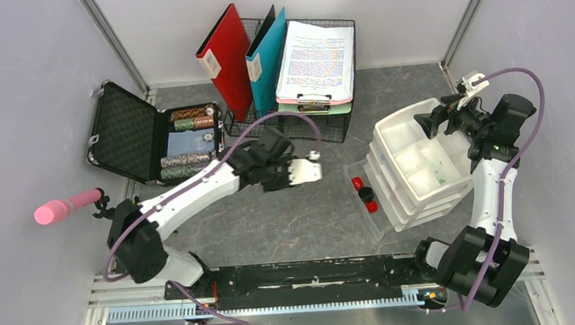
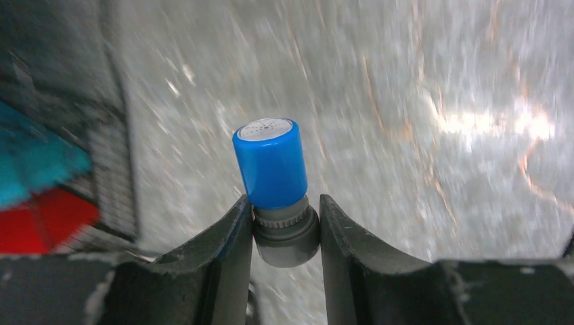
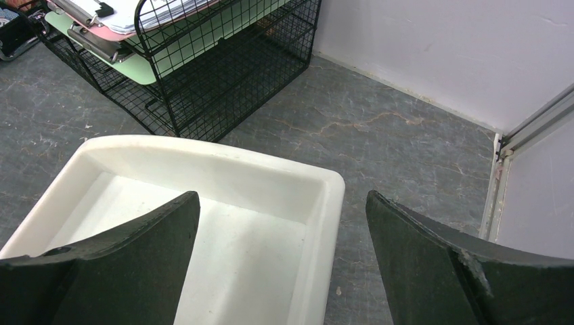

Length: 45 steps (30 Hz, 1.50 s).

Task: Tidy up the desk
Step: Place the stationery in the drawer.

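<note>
The dark-grey stone-look desk (image 1: 288, 220) carries everything. My left gripper (image 1: 309, 167) hovers over its middle, shut on a small stamp (image 2: 271, 169) with a blue barrel and a grey base; the fingers (image 2: 227, 233) pinch the grey base and the blue end points away. That view is motion-blurred. My right gripper (image 1: 428, 122) is open over the back corner of a white drawer unit (image 1: 419, 168), its fingers straddling the unit's rim (image 3: 325, 203) with nothing between them (image 3: 283, 196).
A clear drawer (image 1: 366, 203), pulled out from the unit, holds small red and black stamps (image 1: 362, 191). A wire rack (image 1: 297, 123) at the back holds red and teal folders and clipboards. An open black case (image 1: 126, 135) of chips lies at left. A pink handle (image 1: 66, 207) juts out by the left wall.
</note>
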Each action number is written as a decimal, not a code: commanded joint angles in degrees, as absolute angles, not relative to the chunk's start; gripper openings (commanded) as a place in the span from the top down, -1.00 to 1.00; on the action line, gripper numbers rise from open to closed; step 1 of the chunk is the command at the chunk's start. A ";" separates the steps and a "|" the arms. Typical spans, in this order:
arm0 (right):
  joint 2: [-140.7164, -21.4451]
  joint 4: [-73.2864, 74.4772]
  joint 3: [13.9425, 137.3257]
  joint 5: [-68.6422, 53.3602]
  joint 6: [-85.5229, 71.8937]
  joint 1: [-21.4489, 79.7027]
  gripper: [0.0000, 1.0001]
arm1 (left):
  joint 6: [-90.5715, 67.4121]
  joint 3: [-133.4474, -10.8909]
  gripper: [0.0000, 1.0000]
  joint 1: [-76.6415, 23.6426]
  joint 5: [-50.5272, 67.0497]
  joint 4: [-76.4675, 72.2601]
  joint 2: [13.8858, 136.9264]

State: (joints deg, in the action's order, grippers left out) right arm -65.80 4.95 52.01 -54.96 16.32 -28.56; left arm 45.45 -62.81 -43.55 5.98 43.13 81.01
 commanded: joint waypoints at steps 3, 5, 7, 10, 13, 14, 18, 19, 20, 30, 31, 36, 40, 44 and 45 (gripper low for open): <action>-69.04 18.71 47.29 -52.82 15.91 -28.56 -0.96 | 44.34 -80.93 0.58 -56.20 -2.50 42.10 95.45; -68.99 18.70 47.26 -52.90 15.89 -28.56 -0.96 | 45.81 -86.14 0.61 -59.08 -4.76 42.21 100.32; -69.12 18.71 47.20 -53.07 15.91 -28.56 -0.96 | 46.91 -90.26 0.63 -61.78 -6.50 42.23 104.35; -69.15 18.73 47.28 -53.17 15.97 -28.56 -0.96 | 47.23 -94.94 0.65 -65.19 -7.98 42.01 108.95; -69.05 19.01 47.37 -53.35 16.08 -28.54 -0.96 | 47.25 -96.00 0.66 -67.88 -10.39 39.38 111.00; -68.93 18.98 47.36 -53.35 16.09 -28.56 -0.96 | 47.44 -95.77 0.66 -68.40 -10.98 38.15 111.25; -69.15 18.94 47.37 -53.18 16.26 -28.56 -0.96 | 48.59 -95.95 0.66 -70.20 -10.82 37.02 112.20; -69.24 18.97 47.30 -53.17 16.26 -28.56 -0.96 | 49.05 -96.25 0.66 -70.49 -10.90 37.00 112.66; -69.35 18.96 47.29 -53.17 16.19 -28.56 -0.96 | 49.59 -96.64 0.66 -70.81 -11.28 37.01 113.22; -69.08 18.90 47.10 -52.90 16.17 -28.74 -0.96 | 54.39 -101.75 0.66 -72.08 -14.20 37.01 119.48; -69.18 18.93 47.11 -52.91 16.17 -28.82 -0.96 | 54.77 -101.86 0.66 -72.07 -14.15 37.05 119.82; -69.34 18.97 47.17 -53.00 16.27 -28.83 -0.96 | 57.26 -101.26 0.67 -73.71 -13.85 37.00 120.45; -69.35 18.93 47.17 -53.00 16.26 -28.84 -0.96 | 58.46 -101.68 0.67 -75.02 -13.89 36.65 120.90; -69.35 18.98 47.11 -53.00 16.21 -28.92 -0.96 | 59.81 -101.28 0.64 -76.21 -13.80 36.48 121.00; -69.45 18.98 47.11 -52.98 16.25 -28.92 -0.96 | 60.37 -101.04 0.63 -76.43 -13.92 36.20 120.94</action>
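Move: The left hand already holds the blue-topped stamp. From it, the open drawer lies about 24 cm to the right and 7 cm back, some 9 cm lower, with the red-and-black stamps inside, 24 cm right and 5 cm back. The white drawer cabinet stands about 40 cm right and 3 cm ahead. From the idle right hand, the drawer is about 17 cm left, 24 cm back and 24 cm below. Left hand sweeps the gripped stamp about 25 cm right to above the drawer, turning some 30 degrees clockwise. ##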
